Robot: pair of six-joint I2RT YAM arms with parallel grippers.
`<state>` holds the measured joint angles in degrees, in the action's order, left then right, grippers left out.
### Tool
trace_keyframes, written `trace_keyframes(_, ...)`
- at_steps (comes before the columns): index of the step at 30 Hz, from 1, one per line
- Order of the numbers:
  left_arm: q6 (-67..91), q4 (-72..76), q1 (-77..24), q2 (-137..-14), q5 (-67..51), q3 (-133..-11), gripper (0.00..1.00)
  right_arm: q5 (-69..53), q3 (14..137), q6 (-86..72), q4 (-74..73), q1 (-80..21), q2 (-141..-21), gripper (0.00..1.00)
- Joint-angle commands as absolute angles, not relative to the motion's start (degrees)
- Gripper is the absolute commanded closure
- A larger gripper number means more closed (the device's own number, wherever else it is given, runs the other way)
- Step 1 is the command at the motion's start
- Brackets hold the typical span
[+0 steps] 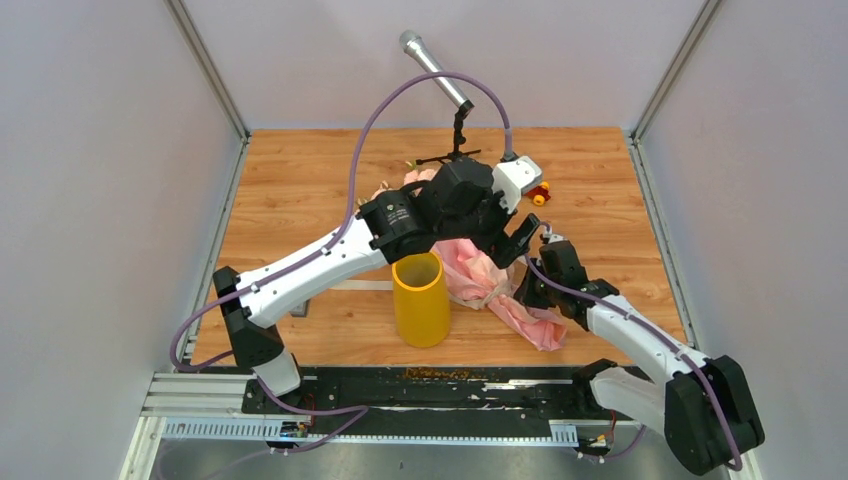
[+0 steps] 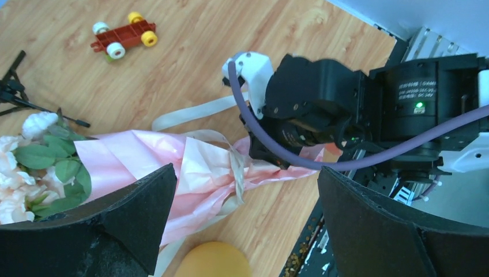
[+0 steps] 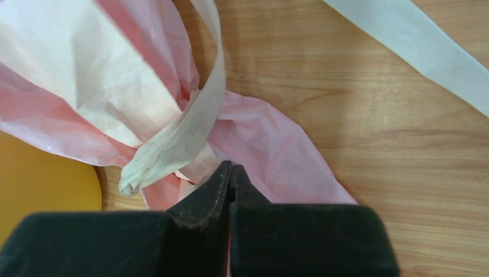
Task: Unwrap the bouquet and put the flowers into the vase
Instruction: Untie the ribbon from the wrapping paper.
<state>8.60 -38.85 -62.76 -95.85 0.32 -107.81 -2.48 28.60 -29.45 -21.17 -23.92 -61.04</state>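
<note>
The bouquet (image 1: 478, 272) lies on the table to the right of the upright yellow vase (image 1: 420, 298), its pink paper loosened and its beige ribbon (image 3: 173, 144) slack. The flowers (image 2: 34, 167), pale roses with green leaves, show at the far end of the wrap. My left gripper (image 2: 245, 225) hovers open above the paper (image 2: 144, 161) and the vase mouth (image 2: 213, 262), holding nothing. My right gripper (image 3: 230, 173) is shut at the paper's tail end (image 3: 277, 156), with a sliver of pink showing between its fingers. In the top view the right gripper (image 1: 527, 292) sits low beside the paper.
A red toy car with yellow and white wheels (image 2: 124, 36) stands behind the bouquet. A microphone on a small black tripod (image 1: 440, 75) is at the back. A loose strip of ribbon (image 3: 427, 46) lies on the wood. Walls enclose the table on three sides.
</note>
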Motion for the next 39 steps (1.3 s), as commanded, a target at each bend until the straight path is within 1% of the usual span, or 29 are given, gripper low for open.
trace_keyframes(1,11.26,-33.38,-63.24,-93.96,1.41,-104.32,0.01,-5.05,26.64,-29.92,-19.02,-21.38,-56.26,1.0)
trace_keyframes(3,12.11,-31.1,-63.2,-92.92,0.68,-101.75,0.01,-7.27,26.37,-29.84,-19.65,-20.45,-53.89,1.0)
trace_keyframes(4,12.34,-30.06,-63.24,-92.47,0.51,-101.02,0.01,-8.08,26.38,-30.0,-20.19,-20.18,-52.61,0.97)
trace_keyframes(8,13.27,-28.51,-63.27,-92.1,-1.05,-96.9,0.02,-11.56,27.55,-32.07,-22.22,-19.96,-47.9,0.76)
trace_keyframes(10,13.86,-26.92,-63.35,-91.89,-1.59,-94.72,0.05,-12.6,27.9,-33.72,-22.41,-20.01,-46.14,0.72)
trace_keyframes(12,14.31,-25.36,-63.86,-91.82,-1.86,-92.81,0.11,-11.54,28.25,-34.94,-22.97,-20.0,-44.47,0.71)
trace_keyframes(15,14.26,-24.32,-64.79,-92.55,-0.33,-91.47,0.15,-5.81,28.95,-35.24,-25.04,-19.9,-42.26,0.7)
trace_keyframes(16,14.35,-24.24,-65.24,-92.86,-0.25,-91.07,0.2,-4.0,29.16,-35.27,-25.84,-19.92,-41.56,0.7)
trace_keyframes(20,14.22,-24.16,-66.59,-95.31,2.54,-90.24,0.25,4.34,29.62,-35.88,-28.94,-19.95,-37.53,0.7)
trace_keyframes(24,13.93,-24.94,-67.57,-98.81,5.41,-90.77,0.29,10.76,29.46,-36.27,-32.24,-19.72,-33.05,0.69)
trace_keyframes(28,15.52,-26.9,-68.33,-101.74,7.71,-90.49,0.3,13.76,29.38,-36.39,-34.78,-19.73,-29.4,0.69)
trace_keyframes(29,16.49,-27.01,-68.39,-102.02,7.81,-89.68,0.3,14.35,29.3,-36.39,-35.29,-19.72,-28.63,0.68)
trace_keyframes(34,20.0,-24.12,-68.47,-102.73,8.46,-85.59,0.31,14.43,28.48,-36.77,-36.04,-19.76,-27.26,0.67)
trace_keyframes(39,23.57,-22.14,-68.49,-103.32,9.63,-81.9,0.34,13.88,27.87,-37.0,-36.04,-19.73,-26.52,0.67)
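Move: The ribbon knot on the pink wrapping paper lies almost straight under my left hand, about 30 cm down. From there the yellow vase stands some 13 cm to the left and 5 cm nearer me, the toy car about 27 cm ahead and 9 cm to the right. From my right hand the knot is roughly 5 cm left and level ahead, just below; the paper's gathered end lies about 7 cm back and 3 cm right. I drop my left hand about 20 cm towards the ribbon knot, easing slightly back, tipping its fingers some 15 to 20 degrees further down and narrowing them from wide open to about two-thirds. Meanwhile my right hand opens its shut fingers about a third, leaves the paper beside the knot and withdraws up and then right, roughly 7 cm each way, its fingers swinging forward and clockwise. ##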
